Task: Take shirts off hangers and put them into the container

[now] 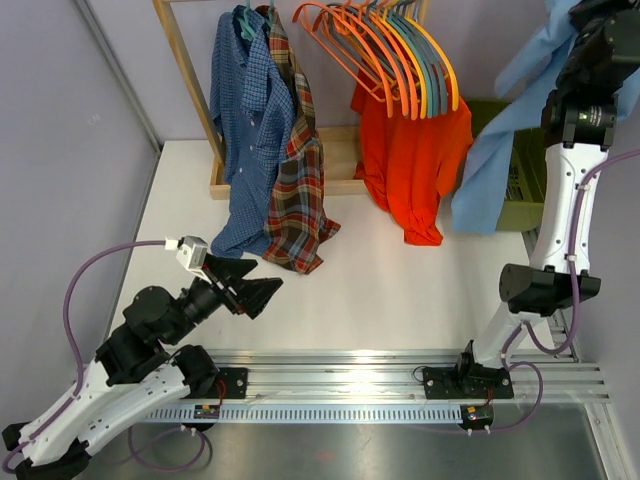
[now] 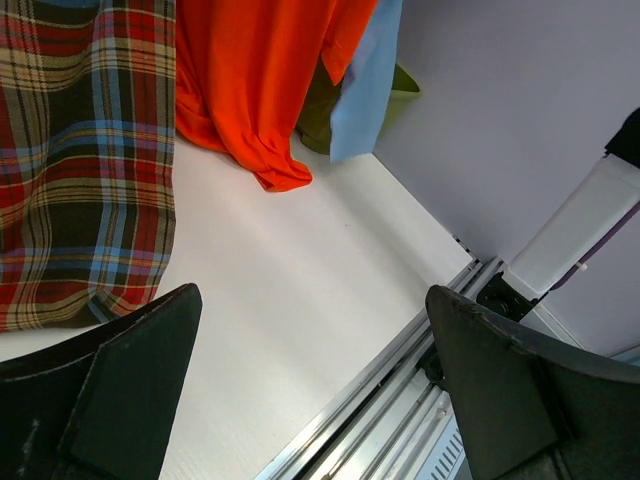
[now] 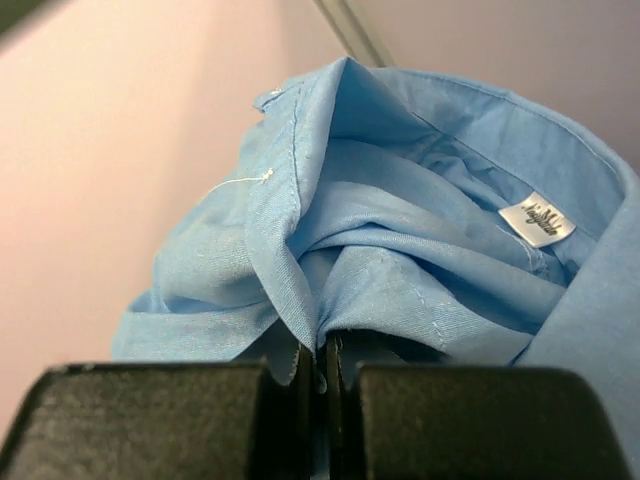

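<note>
My right gripper [image 3: 322,372] is shut on a fold of the light blue shirt [image 3: 400,230], near its collar label. That shirt [image 1: 497,150] hangs from the raised right arm [image 1: 568,170] over the olive-green container [image 1: 527,190]. On the rack hang a dark blue check shirt [image 1: 243,130] and a plaid shirt [image 1: 297,180]. An orange-red shirt [image 1: 415,160] hangs below the bunch of hangers [image 1: 400,50]. My left gripper [image 1: 252,292] stands open and well above the table, nothing between its fingers [image 2: 140,370].
A wooden rack post [image 1: 185,70] and its flat base frame [image 1: 340,165] stand at the back. The metal rail [image 1: 400,385] runs along the near edge. Grey walls close in on both sides. The plaid shirt's hem [image 2: 80,200] and the orange-red hem [image 2: 270,170] touch the white table.
</note>
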Robot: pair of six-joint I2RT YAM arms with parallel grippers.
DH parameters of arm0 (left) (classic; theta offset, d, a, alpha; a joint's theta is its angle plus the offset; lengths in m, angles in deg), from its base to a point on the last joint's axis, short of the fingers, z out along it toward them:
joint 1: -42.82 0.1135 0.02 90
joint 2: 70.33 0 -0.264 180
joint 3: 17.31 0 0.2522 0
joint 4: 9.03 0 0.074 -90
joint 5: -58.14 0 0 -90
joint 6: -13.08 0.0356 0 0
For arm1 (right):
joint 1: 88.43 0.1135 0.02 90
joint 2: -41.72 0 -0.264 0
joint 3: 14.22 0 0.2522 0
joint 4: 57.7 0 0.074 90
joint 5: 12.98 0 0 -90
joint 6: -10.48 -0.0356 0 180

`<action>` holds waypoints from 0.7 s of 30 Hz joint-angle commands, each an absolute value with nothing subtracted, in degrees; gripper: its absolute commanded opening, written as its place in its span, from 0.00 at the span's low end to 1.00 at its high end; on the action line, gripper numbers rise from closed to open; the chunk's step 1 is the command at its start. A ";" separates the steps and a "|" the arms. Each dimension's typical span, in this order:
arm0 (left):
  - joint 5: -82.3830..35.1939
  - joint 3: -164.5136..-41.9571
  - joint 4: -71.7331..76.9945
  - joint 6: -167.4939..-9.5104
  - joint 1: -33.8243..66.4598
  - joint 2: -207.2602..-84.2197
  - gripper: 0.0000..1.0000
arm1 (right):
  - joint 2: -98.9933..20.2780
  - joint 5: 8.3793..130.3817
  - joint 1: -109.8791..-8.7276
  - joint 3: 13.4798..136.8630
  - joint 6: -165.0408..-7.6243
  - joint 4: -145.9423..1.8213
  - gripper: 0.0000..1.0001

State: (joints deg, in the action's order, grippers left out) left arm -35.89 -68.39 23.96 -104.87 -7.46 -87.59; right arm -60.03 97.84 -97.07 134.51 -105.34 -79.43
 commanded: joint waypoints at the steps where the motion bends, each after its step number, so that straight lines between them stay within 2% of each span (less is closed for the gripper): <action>1: -37.12 -71.41 23.63 -103.38 -7.54 -88.18 0.99 | -66.45 101.36 -97.31 146.90 -97.29 -63.83 0.00; 4: -38.00 -72.11 24.24 -103.64 -7.54 -88.09 0.99 | -70.41 105.04 -97.31 148.94 -94.73 -54.37 0.00; 7: -37.92 -73.42 25.56 -104.26 -7.63 -88.44 0.99 | -77.97 104.63 -97.40 159.48 -95.60 -56.07 0.00; 12: -39.59 -74.31 27.05 -103.64 -7.63 -87.91 0.99 | -81.75 105.84 -97.48 152.90 -95.08 -49.32 0.00; 15: -40.29 -73.78 27.58 -103.82 -7.54 -87.74 0.99 | -87.64 104.89 -97.92 157.56 -95.95 -57.56 0.00; 21: -41.08 -72.11 26.53 -104.61 -7.63 -88.09 0.99 | -85.54 104.89 -97.84 135.97 -98.59 -61.78 0.00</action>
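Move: The right hand holds the blue shirt high above the green bin. The bin's middle lies about 4 cm ahead, roughly 2 cm to the right and some 52 cm below. The orange-red shirt hangs about 25 cm to the left, 2 cm back and 38 cm down; the empty hangers are roughly 35 cm to the left, 4 cm back and about 10 cm below. From the left hand, the bin is some 37 cm ahead, 58 cm to the right and 20 cm lower. Fingers shut, the right hand keeps its pinch on the blue shirt's gathered cloth as it lifts about 7 cm with the fingertips tipping up some 20 degrees. It then swings forward and down towards the bin, about 15 cm farther out and 20 cm below that peak, easing a little right while the wrist tips back down and ends turned slightly clockwise. ##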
